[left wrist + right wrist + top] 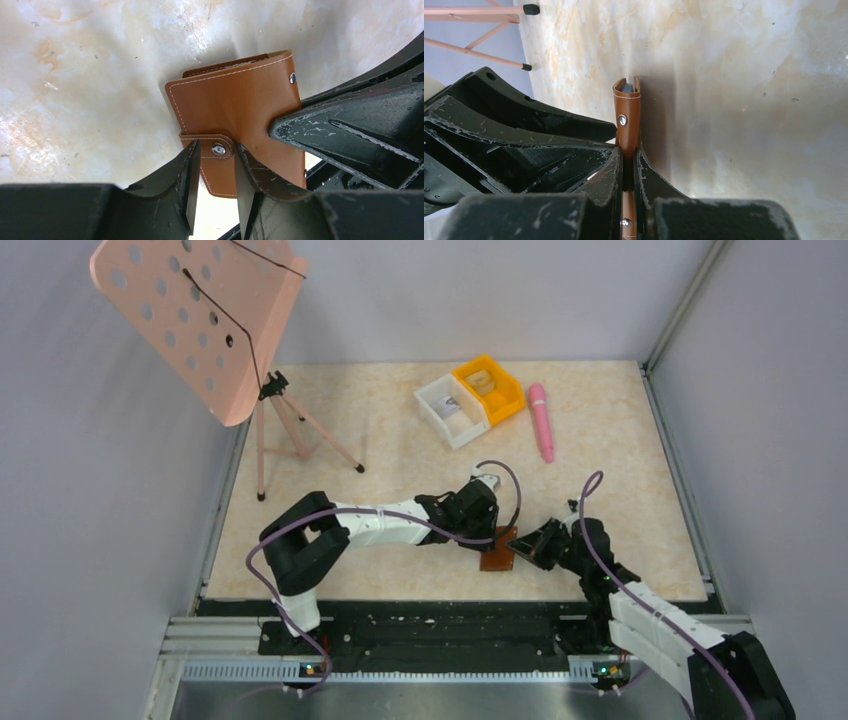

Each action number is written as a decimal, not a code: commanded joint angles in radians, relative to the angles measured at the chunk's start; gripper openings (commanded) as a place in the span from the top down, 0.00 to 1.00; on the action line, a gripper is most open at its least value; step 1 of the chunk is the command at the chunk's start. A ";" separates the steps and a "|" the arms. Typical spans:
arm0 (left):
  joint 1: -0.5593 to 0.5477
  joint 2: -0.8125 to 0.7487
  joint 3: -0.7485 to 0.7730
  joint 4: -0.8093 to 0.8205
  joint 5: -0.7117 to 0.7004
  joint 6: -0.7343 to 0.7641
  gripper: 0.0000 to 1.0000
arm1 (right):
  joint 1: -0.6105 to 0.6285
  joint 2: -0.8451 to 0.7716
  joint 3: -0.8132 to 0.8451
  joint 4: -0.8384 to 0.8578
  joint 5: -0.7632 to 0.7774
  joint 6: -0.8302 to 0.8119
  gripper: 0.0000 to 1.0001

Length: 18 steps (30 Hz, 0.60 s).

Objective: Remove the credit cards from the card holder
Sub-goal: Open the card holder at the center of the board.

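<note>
The card holder [497,558], a brown leather wallet, is folded shut and held flat near the table's front edge. My right gripper [628,152] is shut on its right edge. In the left wrist view its face [235,105] fills the middle, and my left gripper [217,150] stands part open, one finger on each side of the snap on the clasp tab [218,148]. From above, the left gripper [492,538] and right gripper [527,545] meet at the wallet. A pale grey sliver [627,86] shows between the covers. The credit cards are otherwise hidden.
A white bin [450,410] and an orange bin [490,388] stand at the back, with a pink pen-like object [541,420] to their right. A pink perforated stand [200,320] on a tripod [300,440] occupies the back left. The table's front rail [450,600] lies just in front of the wallet.
</note>
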 commanded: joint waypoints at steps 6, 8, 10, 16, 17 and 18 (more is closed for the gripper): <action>-0.003 0.034 0.034 -0.025 -0.032 0.020 0.72 | 0.015 0.017 0.004 0.086 -0.018 -0.015 1.00; -0.003 0.038 0.041 -0.039 -0.041 0.025 0.76 | 0.016 0.015 0.007 0.083 -0.017 -0.017 1.00; -0.003 0.037 0.042 -0.044 -0.042 0.026 0.81 | 0.014 0.014 0.008 0.079 -0.017 -0.020 1.00; -0.002 0.024 0.040 -0.068 -0.063 0.037 0.98 | 0.015 -0.001 0.010 0.054 -0.009 -0.027 1.00; -0.003 0.020 0.039 -0.072 -0.068 0.040 1.00 | 0.015 -0.006 0.013 0.045 -0.006 -0.029 1.00; -0.003 0.017 0.040 -0.076 -0.070 0.043 1.00 | 0.014 -0.009 0.015 0.038 -0.002 -0.032 1.00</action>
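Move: The snap strap on the card holder's left side lies between the left hand's parted fingertips, straight below the hand point and only about 1 cm down. The card holder's middle is some 2 cm to the right and 1 cm farther out, about 1 cm down; the right fingertips gripping its spine are roughly 4 cm to the left hand's right and level fore and aft. From the right hand, the strap lies about 4 cm to the left, neither ahead nor back. The left hand stays practically in place over the strap, pointing down and to the right, settling less than half a centimetre while its fingers close from a bit over a third open to nearly shut, pinching the strap's tongue at the stud between their tips. The right hand, already shut on the card holder's spine, keeps its hold about 4 cm away and braces the holder without shifting noticeably. ##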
